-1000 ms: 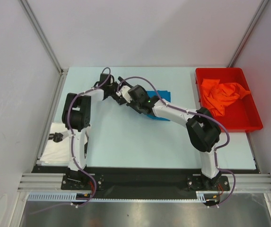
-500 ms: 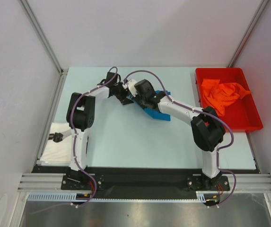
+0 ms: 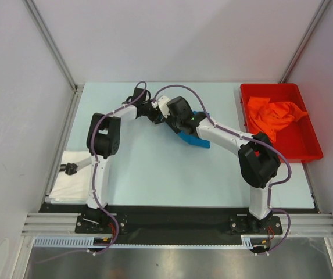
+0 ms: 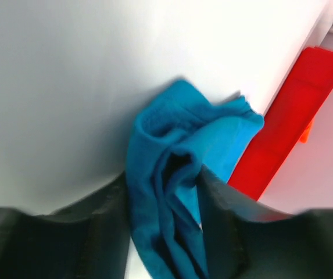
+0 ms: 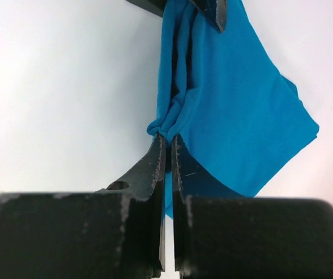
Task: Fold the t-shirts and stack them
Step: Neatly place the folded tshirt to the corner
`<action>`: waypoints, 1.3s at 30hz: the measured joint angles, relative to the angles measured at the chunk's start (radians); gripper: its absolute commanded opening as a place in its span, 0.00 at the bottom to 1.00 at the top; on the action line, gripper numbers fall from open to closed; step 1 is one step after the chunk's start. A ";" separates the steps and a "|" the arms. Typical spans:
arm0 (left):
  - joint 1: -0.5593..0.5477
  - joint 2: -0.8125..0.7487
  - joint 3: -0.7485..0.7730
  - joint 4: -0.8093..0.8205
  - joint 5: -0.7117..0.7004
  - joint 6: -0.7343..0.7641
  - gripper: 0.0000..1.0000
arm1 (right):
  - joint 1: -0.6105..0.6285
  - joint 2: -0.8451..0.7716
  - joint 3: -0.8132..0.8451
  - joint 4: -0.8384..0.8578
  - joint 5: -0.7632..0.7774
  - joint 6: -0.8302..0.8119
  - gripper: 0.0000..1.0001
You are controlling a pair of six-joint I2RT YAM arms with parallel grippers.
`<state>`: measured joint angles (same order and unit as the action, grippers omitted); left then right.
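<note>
The blue t-shirt hangs bunched between both grippers over the middle of the table, its lower part draping to the right. My right gripper is shut on a gathered edge of the blue t-shirt. My left gripper is closing around a thick fold of the same shirt. In the top view the two grippers meet close together. The orange t-shirt lies crumpled in the red bin. The white t-shirt lies at the table's left edge.
The red bin stands at the back right of the table and also shows in the left wrist view. The left arm's fingertip shows at the top of the right wrist view. White walls enclose the table on three sides.
My left gripper has moved down beside the right gripper and is closing its jaws onto the blue t-shirt. The right gripper has shifted slightly back, still gripping the cloth.
</note>
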<state>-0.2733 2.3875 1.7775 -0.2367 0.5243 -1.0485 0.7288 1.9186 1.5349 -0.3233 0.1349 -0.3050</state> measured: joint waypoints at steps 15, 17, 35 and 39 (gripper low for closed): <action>-0.012 -0.158 -0.092 -0.148 -0.231 0.166 0.00 | -0.048 -0.233 -0.051 -0.214 0.062 0.287 0.68; -0.011 -0.243 -0.131 -0.188 -0.299 0.186 0.00 | -0.051 -0.340 -0.103 -0.259 0.070 0.330 0.69; 0.023 -0.671 -0.352 -0.500 -0.745 0.182 0.00 | 0.084 -0.931 -0.497 -0.504 0.111 0.599 0.71; 0.085 -0.688 -0.352 -0.592 -0.820 0.158 0.00 | 0.090 -0.961 -0.497 -0.528 0.121 0.605 0.71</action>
<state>-0.1879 1.6997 1.4250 -0.8291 -0.2955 -0.8906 0.8185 0.9577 1.0378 -0.8509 0.2558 0.3004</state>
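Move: The blue folded shirt's middle lies about 10 cm to the left hand's right, 4 cm back and 3 cm below, its raised left edge already between that hand's half-open fingers. From the right hand, which still pinches the same edge nearer the base, that middle is some 5 cm ahead, 5 cm right and 12 cm down. The white stack sits roughly 34 cm left of the left hand and 28 cm back; the red bin is about 40 cm right of the right hand and 8 cm ahead. Almost in place, dipping a centimetre, the left hand shuts on the shirt's edge; then the right opens, lets go and withdraws back and right, some 25 cm in all, rising before it sinks a little. Keeping its pinch, the left lifts about 10 cm and carries the shirt left and back towards the white stack's side, its fingers swinging some 45 degrees to point down. ##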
